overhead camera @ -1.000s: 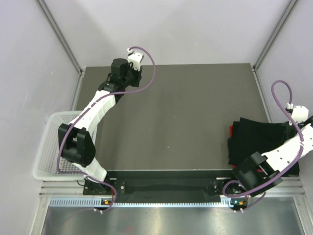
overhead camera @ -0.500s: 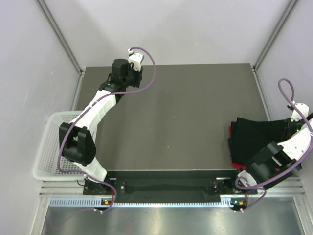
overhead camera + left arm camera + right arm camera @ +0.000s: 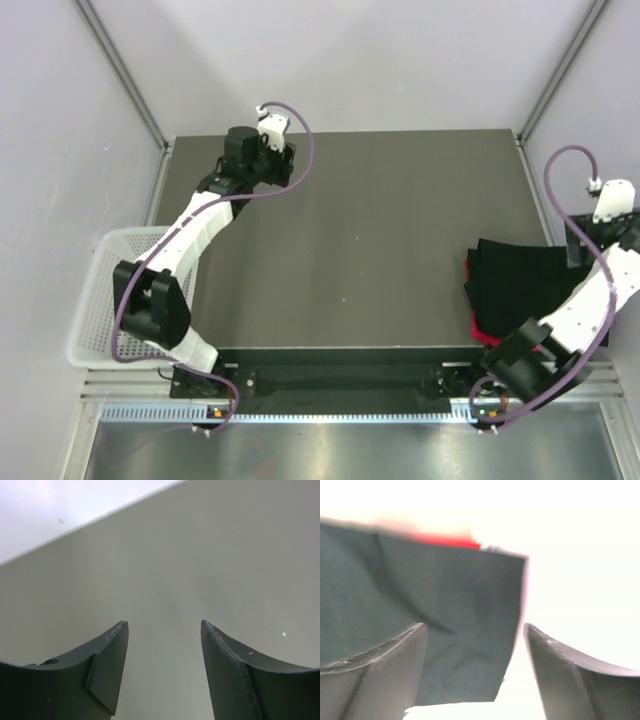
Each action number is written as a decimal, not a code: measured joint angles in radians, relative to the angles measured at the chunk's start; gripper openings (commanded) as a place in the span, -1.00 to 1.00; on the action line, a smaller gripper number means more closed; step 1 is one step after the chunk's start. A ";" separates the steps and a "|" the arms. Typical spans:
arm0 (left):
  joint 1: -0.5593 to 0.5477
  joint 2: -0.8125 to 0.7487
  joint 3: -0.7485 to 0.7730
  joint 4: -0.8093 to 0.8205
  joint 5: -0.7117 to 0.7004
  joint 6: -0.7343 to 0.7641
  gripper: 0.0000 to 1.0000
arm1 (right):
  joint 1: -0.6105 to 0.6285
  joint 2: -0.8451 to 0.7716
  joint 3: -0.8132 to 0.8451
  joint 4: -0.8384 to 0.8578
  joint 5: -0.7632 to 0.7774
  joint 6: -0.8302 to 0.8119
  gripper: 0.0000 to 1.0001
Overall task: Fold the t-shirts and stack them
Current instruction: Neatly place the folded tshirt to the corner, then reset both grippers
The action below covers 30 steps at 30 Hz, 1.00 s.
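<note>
A folded black t-shirt (image 3: 520, 290) lies at the table's right side, on top of a red one whose edges (image 3: 471, 266) peek out at its left. In the right wrist view the black shirt (image 3: 420, 590) fills the space below the jaws, with a red strip (image 3: 450, 541) behind it. My right gripper (image 3: 575, 245) (image 3: 475, 626) hangs open well above the black shirt, holding nothing. My left gripper (image 3: 275, 162) (image 3: 164, 625) stands open over bare table near the far left corner, far from the shirts.
A white mesh basket (image 3: 100, 300) sits off the table's left edge beside the left arm. The dark tabletop (image 3: 380, 230) stretches between the two arms. Grey walls and metal frame posts (image 3: 125, 75) enclose the table.
My right gripper has opened, let go of the black shirt and drawn back toward the far side of the table. My left gripper has opened wider and shifted slightly at the far corner.
</note>
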 measured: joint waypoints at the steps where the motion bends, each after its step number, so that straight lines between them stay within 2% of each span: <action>1: 0.000 -0.019 0.000 -0.002 -0.002 0.000 0.31 | 0.000 -0.046 0.000 0.027 -0.002 0.015 0.99; 4: 0.002 -0.075 0.001 -0.006 -0.004 0.006 0.37 | 0.001 -0.217 0.000 0.129 -0.024 0.063 0.99; 5: 0.002 -0.094 0.002 -0.009 -0.007 0.011 0.51 | 0.001 -0.268 -0.001 0.161 -0.044 0.084 0.99; 6: 0.002 -0.111 0.002 -0.014 -0.011 0.024 0.79 | 0.002 -0.311 -0.001 0.187 -0.068 0.105 0.99; 8: 0.002 -0.143 0.001 -0.030 -0.023 0.042 0.97 | 0.002 -0.380 -0.009 0.211 -0.161 0.148 1.00; 11: 0.003 -0.205 -0.043 -0.039 -0.042 0.050 0.97 | 0.002 -0.445 -0.072 0.233 -0.335 0.232 1.00; 15: 0.008 -0.341 -0.208 -0.047 -0.109 0.000 0.97 | 0.014 -0.549 -0.303 0.307 -0.532 0.375 0.99; 19: 0.040 -0.467 -0.377 -0.065 -0.156 -0.099 0.98 | 0.070 -0.698 -0.510 0.391 -0.622 0.491 0.99; 21: 0.060 -0.489 -0.407 -0.067 -0.176 -0.135 0.98 | 0.150 -0.733 -0.535 0.441 -0.616 0.535 0.99; 24: 0.069 -0.481 -0.406 -0.042 -0.194 -0.155 0.98 | 0.356 -0.600 -0.455 0.473 -0.542 0.559 0.99; 27: 0.069 -0.439 -0.378 -0.017 -0.201 -0.152 0.98 | 0.577 -0.298 -0.262 0.509 -0.378 0.575 0.99; 30: 0.069 -0.374 -0.330 0.024 -0.216 -0.135 0.98 | 0.724 -0.002 -0.087 0.544 -0.213 0.594 0.99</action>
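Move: The folded black t-shirt lies on its corner stack about 9 cm back and 8 cm to the left of the empty right hand, roughly 8 cm below. The red t-shirt is directly under it, about 10 cm back, 8 cm left and 10 cm below that hand. From the left hand the black t-shirt is some 63 cm right, 33 cm back and 12 cm lower. Both grippers open; right hand rises, swings roughly 24 cm left off the stack, then forward; left backs leftward. ##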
